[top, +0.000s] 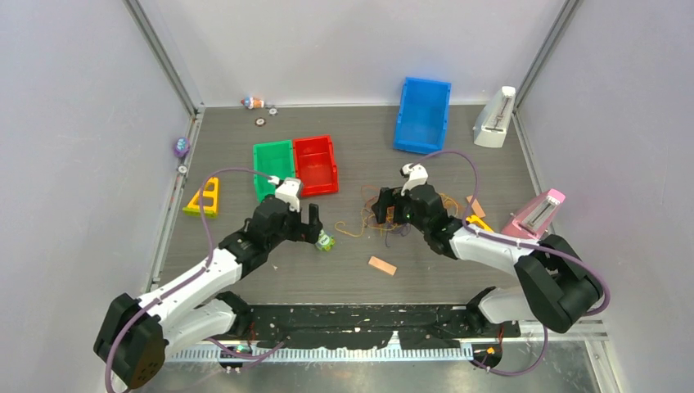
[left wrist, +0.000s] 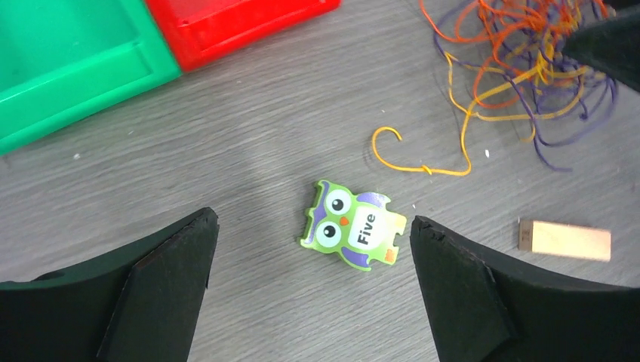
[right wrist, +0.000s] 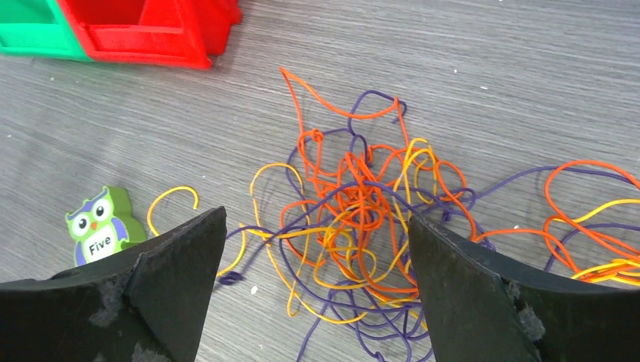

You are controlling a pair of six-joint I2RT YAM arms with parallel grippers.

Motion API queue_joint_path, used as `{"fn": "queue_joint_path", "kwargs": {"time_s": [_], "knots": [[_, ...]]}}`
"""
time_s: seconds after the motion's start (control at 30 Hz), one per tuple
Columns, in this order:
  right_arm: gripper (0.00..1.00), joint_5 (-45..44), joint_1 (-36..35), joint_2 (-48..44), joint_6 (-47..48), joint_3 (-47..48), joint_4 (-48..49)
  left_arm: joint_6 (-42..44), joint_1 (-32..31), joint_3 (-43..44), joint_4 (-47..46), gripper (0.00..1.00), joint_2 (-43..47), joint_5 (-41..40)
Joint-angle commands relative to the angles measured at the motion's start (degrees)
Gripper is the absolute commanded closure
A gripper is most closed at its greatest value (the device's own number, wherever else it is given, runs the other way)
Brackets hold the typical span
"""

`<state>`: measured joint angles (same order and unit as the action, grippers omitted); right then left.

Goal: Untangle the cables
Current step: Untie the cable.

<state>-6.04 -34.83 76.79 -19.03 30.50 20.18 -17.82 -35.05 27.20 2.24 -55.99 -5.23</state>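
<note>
The cables (right wrist: 355, 219) lie in one loose tangle of thin orange, yellow and purple strands on the grey table (top: 352, 270), mid-table in the top view as cables (top: 376, 219). My right gripper (right wrist: 317, 241) hovers over the tangle, open, with strands lying between its fingers but none pinched. My left gripper (left wrist: 309, 234) is open over the green owl puzzle piece, to the left of the tangle; the cables (left wrist: 521, 68) show at its upper right, with a yellow end (left wrist: 411, 154) trailing toward it. In the top view the left gripper (top: 309, 223) and right gripper (top: 387, 206) face each other.
A green owl puzzle piece marked "Five" (left wrist: 352, 225) lies between the left fingers. A small wooden block (left wrist: 564, 240) sits to the right. Green bin (top: 273, 167) and red bin (top: 316, 164) stand behind, a blue bin (top: 422, 113) farther back. A yellow triangle (top: 205, 198) is at left.
</note>
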Motion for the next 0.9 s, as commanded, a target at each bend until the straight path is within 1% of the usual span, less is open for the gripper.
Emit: {"fn": "queue_joint_path", "kwargs": {"time_s": [0.0,0.1,0.2,0.23,0.3,0.37,0.4,0.43,0.47,0.5,0.53,0.57,0.63,0.73,0.77,0.87], "knots": [[0.05,-0.8,-1.6,-3.7,1.5,0.1,3.5,-8.1,0.2,4.1,10.1,0.0,2.1,-7.3],[0.05,-1.6,-2.3,-5.9,1.8,-0.9,4.2,-11.3,1.0,2.6,10.4,0.0,4.1,-8.7],[0.05,-1.4,-2.4,-6.3,0.8,-1.5,5.7,-10.5,1.9,2.0,9.0,0.01,4.4,-3.8],[0.05,-2.1,-2.4,-6.1,-0.3,-1.7,6.3,-10.5,1.9,1.9,8.8,0.02,4.2,-2.1],[0.05,-3.6,-2.4,-5.6,-2.5,-3.6,10.4,-10.1,1.8,2.1,8.2,0.06,3.7,0.9],[0.05,-2.8,-2.5,-4.5,-3.3,-6.2,18.6,-10.2,1.9,2.2,7.4,0.11,2.9,2.8],[0.05,-2.3,-2.6,-3.4,-2.8,-6.5,19.0,-10.1,1.9,2.2,6.7,0.14,2.3,3.6],[0.05,-0.4,-2.7,-2.7,-2.0,-5.8,15.5,-10.1,1.8,2.3,6.1,0.16,1.5,4.4],[0.05,0.9,-2.7,-0.9,0.6,-2.3,12.4,-10.1,1.9,2.6,5.8,0.18,0.4,4.9],[0.02,3.7,-2.9,0.1,2.0,-0.1,5.9,-10.2,1.8,3.2,5.8,0.21,-1.1,5.8],[0.01,4.4,-2.9,2.5,3.9,3.0,4.0,-10.2,1.8,4.1,5.9,0.23,-2.3,6.9],[0.03,7.5,-3.0,3.5,4.3,4.2,2.8,-10.4,1.8,4.8,6.2,0.25,-3.7,7.2],[0.04,9.6,-3.0,5.1,3.9,4.0,4.4,-10.6,1.7,5.9,6.2,0.27,-7.0,7.8],[0.04,7.3,-3.1,6.0,3.4,5.0,2.6,-10.3,0.9,8.0,5.5,0.3,-10.3,9.3],[0.04,4.9,-3.0,6.1,3.3,5.7,0.7,-9.7,0.2,8.9,4.9,0.31,-11.2,9.8],[0.04,0.3,-3.0,4.6,2.6,5.4,-0.2,-7.0,-2.7,12.2,4.0,0.3,-14.3,10.1]]}}
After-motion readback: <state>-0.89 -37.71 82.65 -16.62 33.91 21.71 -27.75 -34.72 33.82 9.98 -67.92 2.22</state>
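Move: The cable tangle lies almost under the right hand, about 1 cm ahead, 1 cm to its right and some 7 cm below. From that hand, the tangle's loose yellow end is 9 cm left and 3 cm back, and the owl toy 13 cm left and 6 cm back. From the left hand, the tangle is roughly 16 cm right, 4 cm ahead and 8 cm below, while the owl is nearly beneath it, 2 cm right and 1 cm back. Up about 3 cm and then back down just below its starting height, the open right hand shifts some 4 cm left across the tangle, bringing its fingers around the knotted purple strand without closing. The left hand swings briefly left, then reverses right, sinks low near the owl and draws slightly back, tipping nearly 20 degrees downward as its wide-open fingers narrow by about a third. ##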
